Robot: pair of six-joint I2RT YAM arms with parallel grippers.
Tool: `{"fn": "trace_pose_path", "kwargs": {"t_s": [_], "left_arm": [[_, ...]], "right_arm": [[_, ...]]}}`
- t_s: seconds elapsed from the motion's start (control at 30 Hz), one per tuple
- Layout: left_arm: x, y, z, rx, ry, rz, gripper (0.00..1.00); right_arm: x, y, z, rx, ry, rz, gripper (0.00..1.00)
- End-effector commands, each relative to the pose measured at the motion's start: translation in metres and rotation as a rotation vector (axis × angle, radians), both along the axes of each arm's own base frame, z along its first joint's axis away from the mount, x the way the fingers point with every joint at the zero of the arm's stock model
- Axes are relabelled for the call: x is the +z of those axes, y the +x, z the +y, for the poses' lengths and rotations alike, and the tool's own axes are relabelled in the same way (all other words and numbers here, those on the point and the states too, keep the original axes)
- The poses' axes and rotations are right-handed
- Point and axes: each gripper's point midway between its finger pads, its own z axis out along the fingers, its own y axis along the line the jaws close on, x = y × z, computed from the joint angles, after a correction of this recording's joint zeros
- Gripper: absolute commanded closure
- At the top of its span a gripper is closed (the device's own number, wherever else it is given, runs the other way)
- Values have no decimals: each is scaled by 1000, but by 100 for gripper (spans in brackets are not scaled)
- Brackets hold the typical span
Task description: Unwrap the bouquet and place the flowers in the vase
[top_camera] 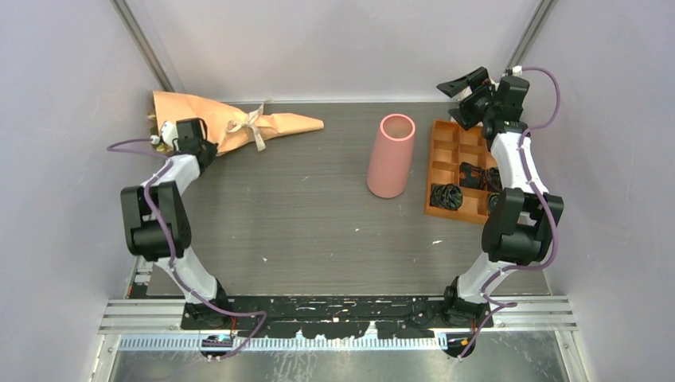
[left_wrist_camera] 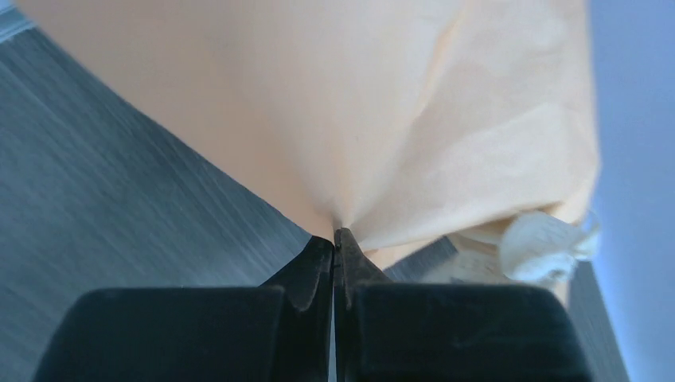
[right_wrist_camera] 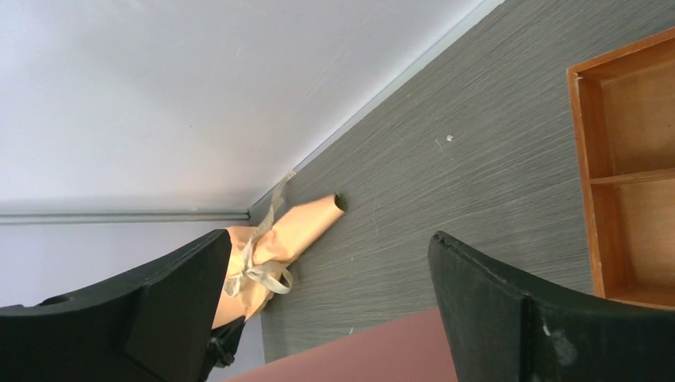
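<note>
The bouquet (top_camera: 231,119) lies at the table's back left, a peach paper cone tied with a beige ribbon (top_camera: 253,126), its narrow end pointing right. My left gripper (top_camera: 177,137) is at its wide end. In the left wrist view that gripper (left_wrist_camera: 335,232) is shut on a pinched fold of the bouquet's paper (left_wrist_camera: 382,127). The flowers are mostly hidden inside the wrap. The salmon-pink vase (top_camera: 392,155) stands upright mid-table. My right gripper (top_camera: 470,89) hangs open at the back right with nothing in it. In the right wrist view the right gripper (right_wrist_camera: 330,239) frames the bouquet (right_wrist_camera: 298,231) and the vase (right_wrist_camera: 382,350).
An orange compartment tray (top_camera: 458,135) holding dark coiled items stands right of the vase, under my right arm, and shows in the right wrist view as the tray (right_wrist_camera: 629,159). A pale crumpled piece (left_wrist_camera: 549,239) sits at the bouquet's mouth. Walls close in at the back and both sides.
</note>
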Motion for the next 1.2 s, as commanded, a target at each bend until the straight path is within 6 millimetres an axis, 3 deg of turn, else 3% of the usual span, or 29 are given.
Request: {"fn": "trace_pose_path", "kwargs": {"t_s": [0.0,0.23,0.47,0.57,0.7,0.87,1.0,1.1,1.17], "left_arm": [[61,-25,3,-3,40,-132,100],[111,-89,14,48,108,-172,100],[138,-129,23,87,122,-209,100],[122,-132,18,61,90,-144,100],[96,-123,-6,-37,-26,-107,84],[110,-114,-29,-116,-124,-161,61],[143,-121,-41,-161,-129,-220,40],[160,-121,-32,-127,-56,-249,32],[151,-112,-23,-106,-29,-193,29]], "right_arm": [[72,-20,6,12,-21,-181,0],[113,-47,10,3,-56,-254,1],[168,-80,36,73,-113,-348,0],[194,-93,54,134,-137,-398,0],[223,-106,73,214,-105,-455,1],[234,-117,93,303,-91,-475,1],[234,-127,112,362,-116,-477,1],[233,-135,138,438,-157,-482,1],[230,-143,163,512,-167,-477,0]]}}
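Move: My left fingers are already shut on the near edge of the bouquet's paper. The bouquet's middle is about 10 cm ahead and 4 cm right, slightly lower. Its bow sits some 9 cm ahead and 10 cm right, and the vase about 47 cm right and 5 cm back. From my open right hand, the bouquet lies about 59 cm left, 8 cm ahead and 24 cm below, and the vase some 13 cm left, 7 cm back and 13 cm below. Still pinching the paper edge, my left hand hauls the bouquet back towards the base, rising as it goes, roughly 13 cm each way. Then I open the fingers and let go of the paper, dipping and shifting about 5 cm right towards the bow before rising slightly. Meanwhile my empty, open right hand lifts some 20 cm, drawing back and then swinging left, tilting its fingers up and turning counter-clockwise. ##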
